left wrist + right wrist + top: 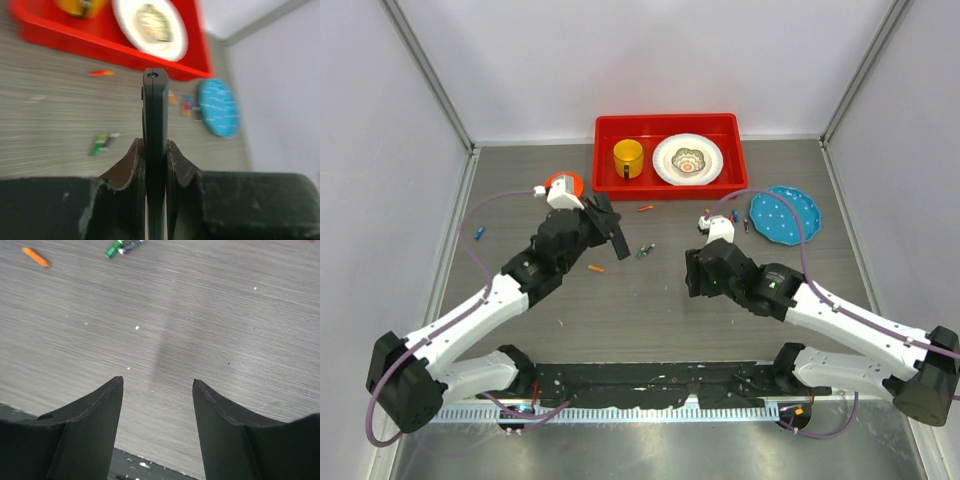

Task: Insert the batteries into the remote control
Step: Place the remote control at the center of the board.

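Observation:
The remote control (612, 226) is a slim black bar, and my left gripper (592, 218) is shut on it and holds it above the table's left centre. In the left wrist view the remote control (155, 110) stands edge-on, pinched between the fingers of the left gripper (155, 146). Batteries lie loose on the table: a green one (643, 250), an orange one (596, 268), another orange one (645, 208) and a blue one (480, 234). My right gripper (693, 272) hangs open and empty right of centre. Bare table shows between the tips of the right gripper (157, 383), with the green battery (120, 247) and the orange battery (36, 256) beyond.
A red tray (605, 150) at the back holds a yellow cup (628, 157) and a white plate (688, 159). A blue plate (785, 213) lies at the right, with small batteries (745, 223) beside it. An orange bowl (564, 182) sits behind the left wrist.

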Controlling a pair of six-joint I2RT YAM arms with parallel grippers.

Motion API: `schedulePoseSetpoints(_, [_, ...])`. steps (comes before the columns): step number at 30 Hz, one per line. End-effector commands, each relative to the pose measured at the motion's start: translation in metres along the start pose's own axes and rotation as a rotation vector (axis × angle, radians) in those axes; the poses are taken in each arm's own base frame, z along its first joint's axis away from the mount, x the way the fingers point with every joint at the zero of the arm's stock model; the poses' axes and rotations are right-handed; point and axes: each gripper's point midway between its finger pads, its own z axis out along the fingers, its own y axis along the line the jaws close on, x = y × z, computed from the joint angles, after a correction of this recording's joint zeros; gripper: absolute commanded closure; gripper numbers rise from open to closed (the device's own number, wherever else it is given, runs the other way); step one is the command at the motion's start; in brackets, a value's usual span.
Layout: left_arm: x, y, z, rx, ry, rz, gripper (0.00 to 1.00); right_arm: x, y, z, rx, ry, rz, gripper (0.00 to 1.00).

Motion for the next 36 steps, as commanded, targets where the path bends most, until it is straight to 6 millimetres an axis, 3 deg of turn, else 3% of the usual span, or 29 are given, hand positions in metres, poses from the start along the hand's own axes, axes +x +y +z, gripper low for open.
schedulePoseSetpoints(1, [0.004, 0.134, -0.057, -0.673, 0.228, 0.438, 1.0, -0.017, 0.001, 0.015, 0.007, -0.139, 0.076, 0.37])
schedulePoseSetpoints(5, [-0.003, 0.179, -0.072, -0.932, 0.37, 0.579, 1.0, -0.012, 0.006, 0.021, -0.022, -0.12, 0.035, 0.38])
schedulePoseSetpoints(10, [0.002, 0.219, -0.064, -1.142, 0.511, 0.729, 1.0, -0.012, 0.006, 0.019, -0.027, -0.124, 0.019, 0.38])
schedulePoseSetpoints(12, [-0.014, 0.222, -0.057, -1.216, 0.474, 0.807, 1.0, -0.013, 0.007, 0.017, -0.036, -0.131, 0.026, 0.37])
schedulePoseSetpoints(17, [0.007, 0.244, -0.027, -1.257, 0.585, 0.856, 0.98, -0.009, 0.007, 0.012, -0.061, -0.139, 0.048, 0.37])
schedulePoseSetpoints(22, [0.032, 0.258, -0.014, -1.236, 0.646, 0.833, 0.84, -0.007, -0.002, 0.007, -0.042, -0.148, 0.049, 0.35])
schedulePoseSetpoints(29, [0.054, 0.266, -0.014, -1.198, 0.692, 0.802, 0.65, -0.009, -0.008, 0.001, -0.021, -0.164, 0.056, 0.35])
schedulePoseSetpoints(34, [0.046, 0.246, -0.013, -1.152, 0.631, 0.786, 0.33, -0.007, -0.011, 0.003, 0.002, -0.155, 0.071, 0.34])
schedulePoseSetpoints(36, [0.037, 0.232, -0.011, -1.124, 0.6, 0.78, 0.01, -0.006, -0.014, 0.005, 0.024, -0.147, 0.07, 0.34])
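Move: Some 16 cm to the left of the left hand, about 1 cm ahead and 23 cm below, lies the bare spot on the board where the held remote control goes. The orange battery lies about 8 cm to the right of that spot and 1 cm farther out; the orange bowl about 23 cm beyond it and 3 cm left; the green battery 21 cm right and 6 cm farther out. From the right hand the spot is roughly 37 cm left, 12 cm ahead and 15 cm below. Swinging down about 22 cm and left some 16 cm to the bare board beside the orange battery, the left hand rolls its left side up by about 80 degrees and tips its fingers steeply down. It lowers the remote control onto the board, opens wide to let go and eases up a centimetre. The empty right hand dips 3 cm, then drifts back up. ##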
